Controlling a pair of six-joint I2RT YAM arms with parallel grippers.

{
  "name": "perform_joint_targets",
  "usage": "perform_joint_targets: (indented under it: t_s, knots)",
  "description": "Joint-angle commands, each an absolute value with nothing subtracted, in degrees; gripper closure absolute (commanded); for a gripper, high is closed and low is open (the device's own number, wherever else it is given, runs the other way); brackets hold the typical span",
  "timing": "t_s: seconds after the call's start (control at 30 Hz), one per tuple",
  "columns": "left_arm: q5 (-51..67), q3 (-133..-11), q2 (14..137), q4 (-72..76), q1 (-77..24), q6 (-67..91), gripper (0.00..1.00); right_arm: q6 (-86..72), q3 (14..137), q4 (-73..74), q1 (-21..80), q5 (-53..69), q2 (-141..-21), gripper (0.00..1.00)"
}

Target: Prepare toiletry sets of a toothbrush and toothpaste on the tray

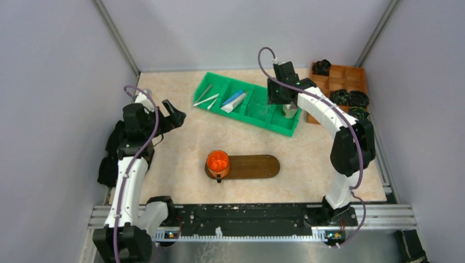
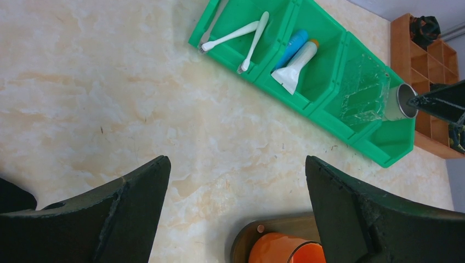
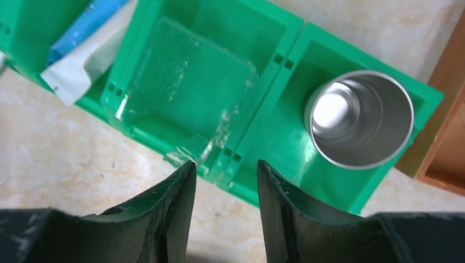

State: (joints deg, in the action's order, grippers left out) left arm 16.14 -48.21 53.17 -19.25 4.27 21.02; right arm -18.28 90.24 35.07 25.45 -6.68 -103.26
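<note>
The dark brown tray [image 1: 257, 166] lies mid-table with an orange cup [image 1: 217, 162] on its left end. Two white toothbrushes [image 2: 230, 36] and a grey one lie in the left compartment of the green bin [image 1: 285, 127]. A blue tube [image 2: 291, 46] and a white tube [image 2: 299, 64] lie together in the compartment beside it. My left gripper [image 2: 236, 164] hovers wide open and empty over bare table, left of the tray [image 2: 274, 233]. My right gripper [image 3: 226, 164] hangs over the bin's near wall [image 3: 274, 137], jaws partly open with nothing between them.
A clear plastic cup [image 3: 183, 90] lies in the bin's third compartment and a metal cup [image 3: 359, 118] stands in the rightmost one. An orange-brown compartmented box [image 1: 339, 74] holding black items stands at the back right. Grey walls enclose the table.
</note>
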Motion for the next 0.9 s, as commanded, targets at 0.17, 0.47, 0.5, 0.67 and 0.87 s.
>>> perform_joint_targets:
  t_s: [0.17,0.47,0.5,0.67,0.87]
  knots:
    - [17.2,-47.2,52.5,-18.3,4.6,21.3,0.01,-16.5,100.8,35.8,26.1,-3.9,-112.7,0.55]
    - [17.3,-47.3,53.3,-17.9,4.6,21.2,0.01,-16.3,102.6,37.0,26.5,-4.5,-115.8,0.59]
    - [17.3,-47.3,53.4,-17.8,4.6,21.2,0.01,-16.2,102.8,37.1,26.5,-4.4,-116.0,0.61]
    - [17.4,-47.5,53.5,-17.7,4.6,21.3,0.01,-15.7,105.7,37.8,26.6,-3.9,-118.0,0.96]
    - [17.3,-47.6,53.1,-18.0,4.6,21.3,0.01,-13.8,108.6,38.5,27.4,-5.4,-116.6,1.0]
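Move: The clear box in the green organizer lies about 5 cm to the right hand's left, some 4 cm ahead and 8 cm below. From that hand, the steel cup is about 6 cm right, 3 cm ahead and 7 cm below; the white toothpaste tube is some 14 cm left, 6 cm ahead and 10 cm below. From the left hand the box is roughly 28 cm right, 13 cm ahead and 15 cm below. Bring the half-open right gripper forward and a little left over the clear box in the organizer, then sink about 5 cm with the fingers tipping slightly further down, onto the box's right-hand wall. Close fully there, pinching that thin wall between the fingertips, then ease up and forward about a centimetre with the grip kept. ##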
